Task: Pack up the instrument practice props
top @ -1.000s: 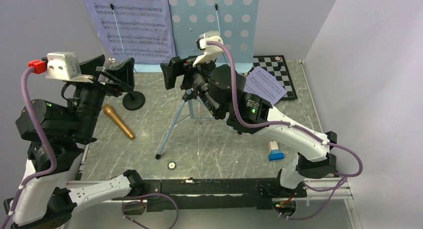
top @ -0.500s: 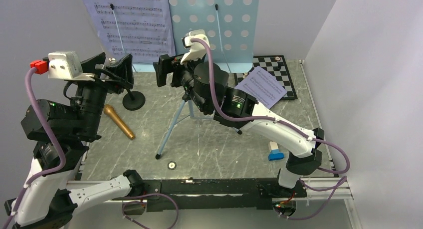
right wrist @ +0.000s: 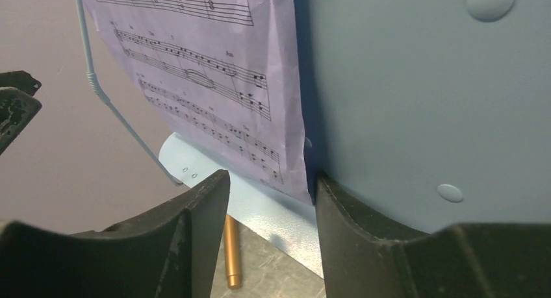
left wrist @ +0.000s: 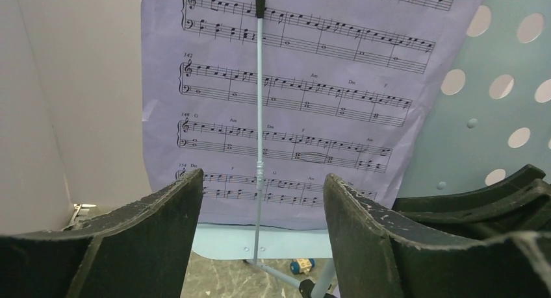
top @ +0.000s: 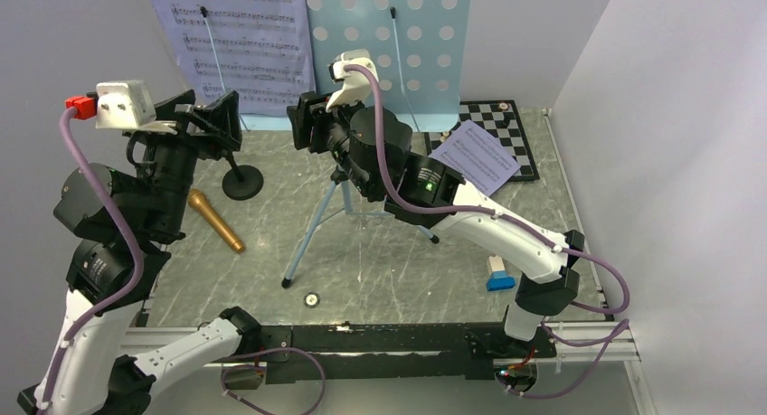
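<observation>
The light-blue music stand stands at the back on its tripod. A lavender sheet-music page rests on the left half of its desk, under a thin wire holder. My left gripper is open in front of that page's lower part, touching nothing. My right gripper is open at the page's lower right corner, with the right finger against the desk face. A second page lies at the right. The gold-brown microphone and the black mic stand sit at the left.
A chessboard lies at the back right under the loose page. A toy brick car sits near the right arm's base, and a small round disc by the front edge. Grey walls close in the left, back and right.
My right gripper has swung left to the page's right edge and its jaws have narrowed. The left gripper has moved slightly toward the page and narrowed a little.
</observation>
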Controlling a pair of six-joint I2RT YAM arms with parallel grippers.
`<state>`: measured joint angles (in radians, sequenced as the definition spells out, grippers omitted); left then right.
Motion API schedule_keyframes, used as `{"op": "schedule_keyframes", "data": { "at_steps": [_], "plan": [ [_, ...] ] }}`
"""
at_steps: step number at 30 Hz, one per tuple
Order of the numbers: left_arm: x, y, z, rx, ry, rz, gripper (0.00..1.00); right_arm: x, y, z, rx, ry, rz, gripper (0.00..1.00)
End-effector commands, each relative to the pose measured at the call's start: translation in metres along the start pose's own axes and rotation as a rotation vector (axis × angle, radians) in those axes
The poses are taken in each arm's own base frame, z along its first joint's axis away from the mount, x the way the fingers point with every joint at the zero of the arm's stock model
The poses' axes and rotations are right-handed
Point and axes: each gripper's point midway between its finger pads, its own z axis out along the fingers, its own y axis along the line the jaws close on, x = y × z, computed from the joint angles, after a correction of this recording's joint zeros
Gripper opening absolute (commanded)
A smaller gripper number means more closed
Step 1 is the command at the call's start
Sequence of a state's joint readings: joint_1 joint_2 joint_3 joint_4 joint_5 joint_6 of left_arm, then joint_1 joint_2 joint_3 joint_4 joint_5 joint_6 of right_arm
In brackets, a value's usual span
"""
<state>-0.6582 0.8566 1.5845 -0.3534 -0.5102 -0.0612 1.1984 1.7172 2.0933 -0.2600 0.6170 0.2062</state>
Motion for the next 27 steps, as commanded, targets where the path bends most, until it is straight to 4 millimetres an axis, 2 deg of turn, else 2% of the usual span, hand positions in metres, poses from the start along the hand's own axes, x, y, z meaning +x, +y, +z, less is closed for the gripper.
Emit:
{"op": "schedule_keyframes", "data": {
  "at_steps": [1,5,10,18,23,27],
  "plan": [
    [-0.007,-0.014,0.003,0.080,-0.010,-0.062,0.71,-0.028,0.000,0.002,-0.012,-0.072,0.028,0.51],
    [-0.012,-0.018,0.006,0.105,-0.033,-0.074,0.70,-0.030,-0.001,0.002,-0.017,-0.075,0.023,0.43],
    [-0.011,-0.019,0.014,0.109,-0.032,-0.075,0.68,-0.031,-0.002,0.001,-0.021,-0.079,0.016,0.39],
    [-0.005,-0.009,0.031,0.053,-0.044,-0.057,0.58,-0.029,-0.002,0.003,-0.026,-0.080,-0.011,0.33],
    [-0.002,0.003,0.034,0.006,-0.063,-0.053,0.55,-0.031,-0.002,0.004,-0.028,-0.083,-0.014,0.32],
    [0.002,0.004,0.037,0.007,-0.059,-0.051,0.51,-0.027,-0.004,0.006,-0.029,-0.075,-0.015,0.30]
  ]
}}
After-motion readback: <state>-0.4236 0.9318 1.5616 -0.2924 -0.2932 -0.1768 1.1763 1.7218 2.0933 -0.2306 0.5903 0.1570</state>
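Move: The right hand has the sheet music's lower right edge almost between its open fingers, about 2 cm ahead, 1 cm to its right and 1 cm below; from that hand the left clip wire stands some 3 cm ahead and 12 cm left at its height, the right clip wire about 3 cm ahead, 16 cm right and slightly above. From the left hand, the left clip wire is roughly 10 cm ahead, 1 cm right and level; the sheet's lower right edge is about 10 cm ahead, 12 cm right and 4 cm lower. The right hand creeps forward under 1 cm, then holds its place and closes its fingers to about half their former gap, one finger in front of the sheet and the other behind it, to pinch the lower right edge. The left hand meanwhile reaches forward about 4 cm towards the left clip wire, bowing about 1 cm to its right and coming back, its fingers drawing partly together but still open, with the wire in line between them and not yet reached. ##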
